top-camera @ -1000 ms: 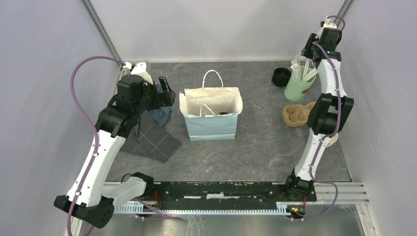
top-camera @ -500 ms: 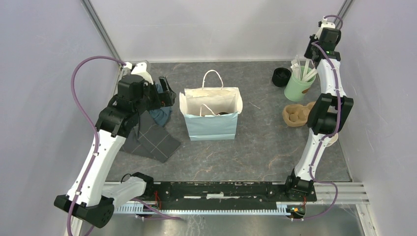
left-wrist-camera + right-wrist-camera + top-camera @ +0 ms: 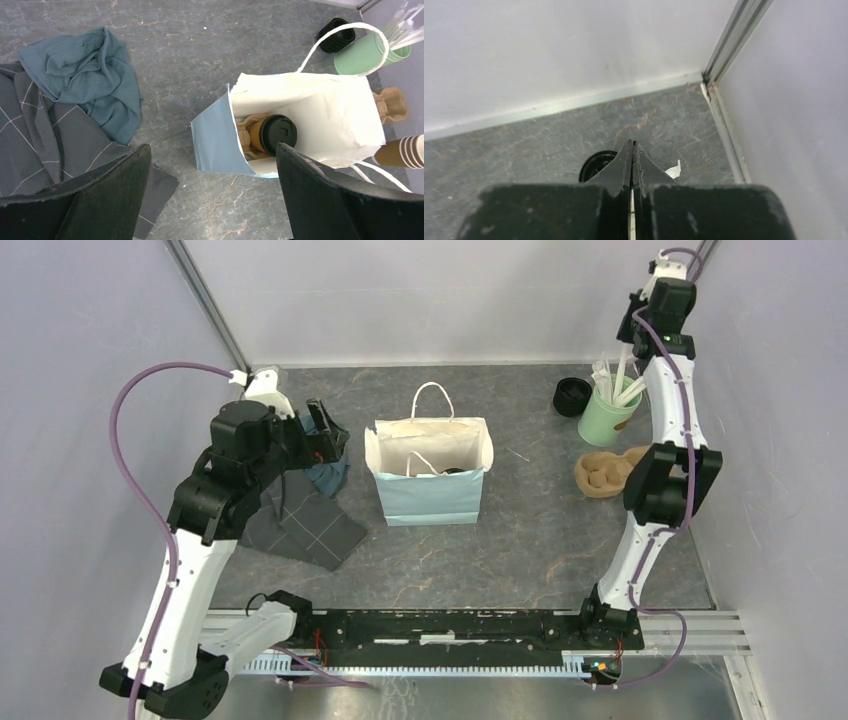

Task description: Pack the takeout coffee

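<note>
The takeout coffee (image 3: pixel 272 134), a brown cup with a black lid, stands in a pulp holder inside the open light-blue paper bag (image 3: pixel 216 145). From above only its lid (image 3: pixel 455 472) shows in the bag (image 3: pixel 430 495). My left gripper (image 3: pixel 212 150) hangs open and empty above the table, left of the bag (image 3: pixel 325 435). My right gripper (image 3: pixel 632 142) is shut, raised high at the far right corner (image 3: pixel 635 332) above the green cup. A thin white strip shows in the slit between its fingers; I cannot tell whether it is held.
A teal cloth (image 3: pixel 82 70) and a grey checked cloth (image 3: pixel 305 525) lie left of the bag. At the far right stand a green cup of straws (image 3: pixel 608 412), a stack of black lids (image 3: pixel 572 396), a pulp carrier (image 3: pixel 605 472) and stacked paper cups (image 3: pixel 400 152).
My right gripper has closed and risen a little towards the corner. My left arm has shifted left and back, with its gripper still open.
</note>
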Robot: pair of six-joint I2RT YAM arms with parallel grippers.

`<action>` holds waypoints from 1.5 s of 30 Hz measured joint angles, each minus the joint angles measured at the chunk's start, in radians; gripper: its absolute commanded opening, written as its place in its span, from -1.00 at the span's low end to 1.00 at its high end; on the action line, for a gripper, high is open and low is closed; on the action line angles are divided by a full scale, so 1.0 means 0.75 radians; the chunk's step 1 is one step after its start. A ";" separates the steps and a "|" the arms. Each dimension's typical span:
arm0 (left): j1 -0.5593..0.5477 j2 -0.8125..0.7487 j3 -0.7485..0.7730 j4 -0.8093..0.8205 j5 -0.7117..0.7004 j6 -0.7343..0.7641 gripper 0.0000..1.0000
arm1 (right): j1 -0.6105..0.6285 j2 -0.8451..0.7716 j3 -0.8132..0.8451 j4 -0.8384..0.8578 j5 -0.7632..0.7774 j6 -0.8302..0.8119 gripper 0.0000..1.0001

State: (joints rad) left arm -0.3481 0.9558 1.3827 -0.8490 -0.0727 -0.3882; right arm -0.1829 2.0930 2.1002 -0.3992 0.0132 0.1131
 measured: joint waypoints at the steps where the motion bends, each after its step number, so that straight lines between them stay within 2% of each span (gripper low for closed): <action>1: 0.000 -0.004 0.013 -0.009 0.005 0.001 0.99 | 0.004 -0.039 -0.001 0.000 0.009 0.003 -1.00; 12: 0.000 -0.042 0.067 -0.054 0.114 0.032 0.99 | 0.008 -0.576 -0.002 0.077 0.030 0.057 -1.00; 15: 0.000 -0.055 0.082 -0.054 0.146 0.045 0.99 | 0.008 -0.723 -0.068 0.189 -0.063 0.197 -1.00; 19: -0.004 -0.092 0.086 -0.054 0.170 0.050 0.99 | 0.022 -0.905 -0.222 0.442 -0.271 0.519 -1.00; 22: -0.010 -0.123 0.086 -0.054 0.183 0.050 0.99 | 0.102 -0.917 -0.181 0.522 -0.367 0.691 -1.00; 29: -0.010 -0.186 0.086 -0.053 0.241 0.049 0.99 | 0.497 -0.883 -0.164 0.538 -0.450 0.882 -1.00; 38: -0.010 -0.231 0.092 -0.061 0.272 -0.058 0.99 | 0.765 -0.840 -0.266 0.542 -0.473 0.914 -1.00; 45: -0.010 -0.192 0.261 -0.198 0.285 -0.155 0.99 | 0.947 -0.822 -0.462 0.575 -0.493 0.867 -1.00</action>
State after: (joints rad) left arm -0.3557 0.8120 1.5784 -0.9974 0.1413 -0.5045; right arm 0.5270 1.4765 1.7535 0.0322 -0.3569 0.7635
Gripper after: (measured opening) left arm 0.994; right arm 0.006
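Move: The bag's middle lies some 43 cm to the right hand's left, 24 cm back and 16 cm lower, while this hand already grips a white straw standing in the green cup. That cup is about 4 cm back, 2 cm right and 20 cm below; the black lids are 3 cm ahead, 5 cm left, the cup tray 17 cm back, 4 cm right, both 25 cm down. From the left hand the bag lies 10 cm ahead, 20 cm right, 24 cm below. Keeping its pinch on the straw's top, the right hand draws it up and back out of the green cup, then swings about 40 cm left towards the bag, turning some 55 degrees counter-clockwise and rolling its left side up, before sinking about 12 cm from its peak over the opening. The empty left hand, fingers wide open, backs off and rises, away from the bag. ##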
